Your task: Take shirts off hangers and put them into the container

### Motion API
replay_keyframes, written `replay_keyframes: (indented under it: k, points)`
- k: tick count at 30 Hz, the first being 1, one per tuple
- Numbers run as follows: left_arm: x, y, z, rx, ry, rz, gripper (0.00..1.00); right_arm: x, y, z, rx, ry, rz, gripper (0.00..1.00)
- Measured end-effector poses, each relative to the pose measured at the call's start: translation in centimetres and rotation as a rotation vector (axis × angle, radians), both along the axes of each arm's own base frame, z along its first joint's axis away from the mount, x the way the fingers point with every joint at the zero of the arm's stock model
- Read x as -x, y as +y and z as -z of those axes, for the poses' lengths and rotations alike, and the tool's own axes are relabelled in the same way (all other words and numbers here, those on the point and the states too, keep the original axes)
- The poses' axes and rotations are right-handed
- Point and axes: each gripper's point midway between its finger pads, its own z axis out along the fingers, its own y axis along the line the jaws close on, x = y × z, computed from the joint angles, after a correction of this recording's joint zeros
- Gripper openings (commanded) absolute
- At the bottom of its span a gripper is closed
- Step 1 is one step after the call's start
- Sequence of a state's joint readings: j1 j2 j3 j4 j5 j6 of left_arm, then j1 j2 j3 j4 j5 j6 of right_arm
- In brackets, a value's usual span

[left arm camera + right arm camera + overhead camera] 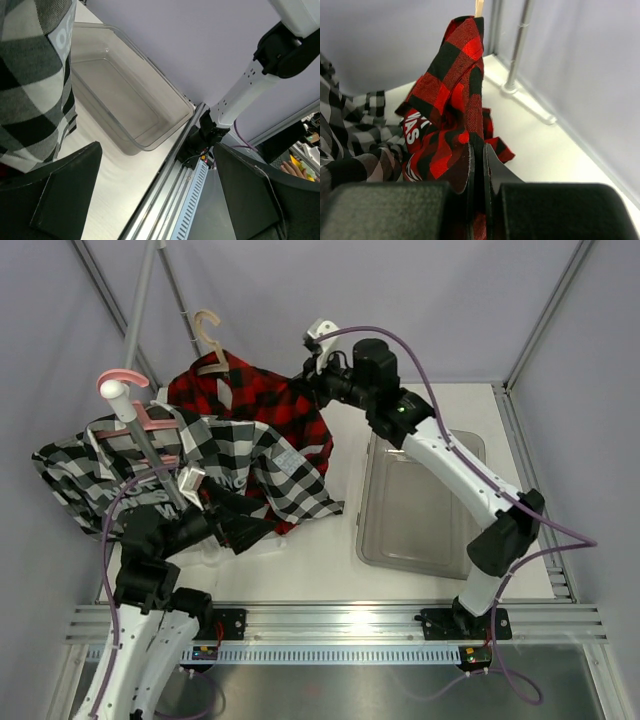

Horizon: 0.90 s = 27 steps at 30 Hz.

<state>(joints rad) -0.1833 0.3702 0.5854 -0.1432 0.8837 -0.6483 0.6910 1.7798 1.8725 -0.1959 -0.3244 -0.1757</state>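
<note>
The red-and-black shirt (262, 405) hangs from the beige hanger (208, 335) at the back. My right gripper (312, 380) is shut on a fold of its cloth at the shirt's right shoulder. In the right wrist view the red shirt (455, 95) runs down between the closed fingers of that gripper (479, 165), with the hanger's pale tip (479, 7) above. The black-and-white shirt (200, 465) drapes over the pink hanger (125, 385) on the left. My left gripper (215, 515) sits well above the table by its hem, open and empty (157, 195). The transparent container (420, 505) lies to the right, with nothing in it.
A grey rack pole (140, 310) slants up at the back left, and its foot (517, 45) shows beside the red shirt. The aluminium rail (330, 625) runs along the near edge. From the left wrist I see the container's rim (150, 60) and the right arm's base (207, 135).
</note>
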Motion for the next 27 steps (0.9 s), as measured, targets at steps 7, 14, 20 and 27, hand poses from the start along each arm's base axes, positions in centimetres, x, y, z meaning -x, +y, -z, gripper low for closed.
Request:
replay_keyframes:
  k: [7, 14, 20, 27]
  points:
    - [-0.4, -5.4, -4.0, -0.081, -0.043, 0.126, 0.99, 0.3, -6.0, -6.4, -0.087, -0.081, 0.125, 0.00]
    - [-3.6, -10.4, -7.3, -0.161, -0.133, 0.086, 0.99, 0.2, -11.9, -8.2, -0.084, -0.064, 0.276, 0.00]
    - [-9.1, -15.3, -12.8, -0.230, -0.231, -0.039, 0.99, 2.9, -17.9, -9.2, -0.072, -0.044, 0.408, 0.00]
    - [-15.4, -16.8, -12.7, -0.352, -0.273, -0.256, 0.99, 10.6, -23.1, -9.9, -0.109, -0.062, 0.467, 0.00]
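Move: Straight ahead of the open left hand, some 26 cm out and a few centimetres lower, hangs the middle of the red plaid shirt; its beige hanger is about 32 cm ahead, 7 cm left and 11 cm above. The black-and-white shirt sits 11 cm ahead and 13 cm left, slightly lower. From the right hand, already gripping the red shirt's side, the container lies roughly 29 cm right, 11 cm back and 35 cm below, the hanger 6 cm ahead and 16 cm left, slightly above. Carrying the red shirt, still pinched in its shut fingers and off the rack, the right hand sweeps about 23 cm right and rises 10 cm, drawing back 11 cm late and turning clockwise, until it is high over the container. The left hand swings right and up, then also forward, some 25 cm in all, bringing its open fingers close to the shirt beside the hanger, rolling left side up. ##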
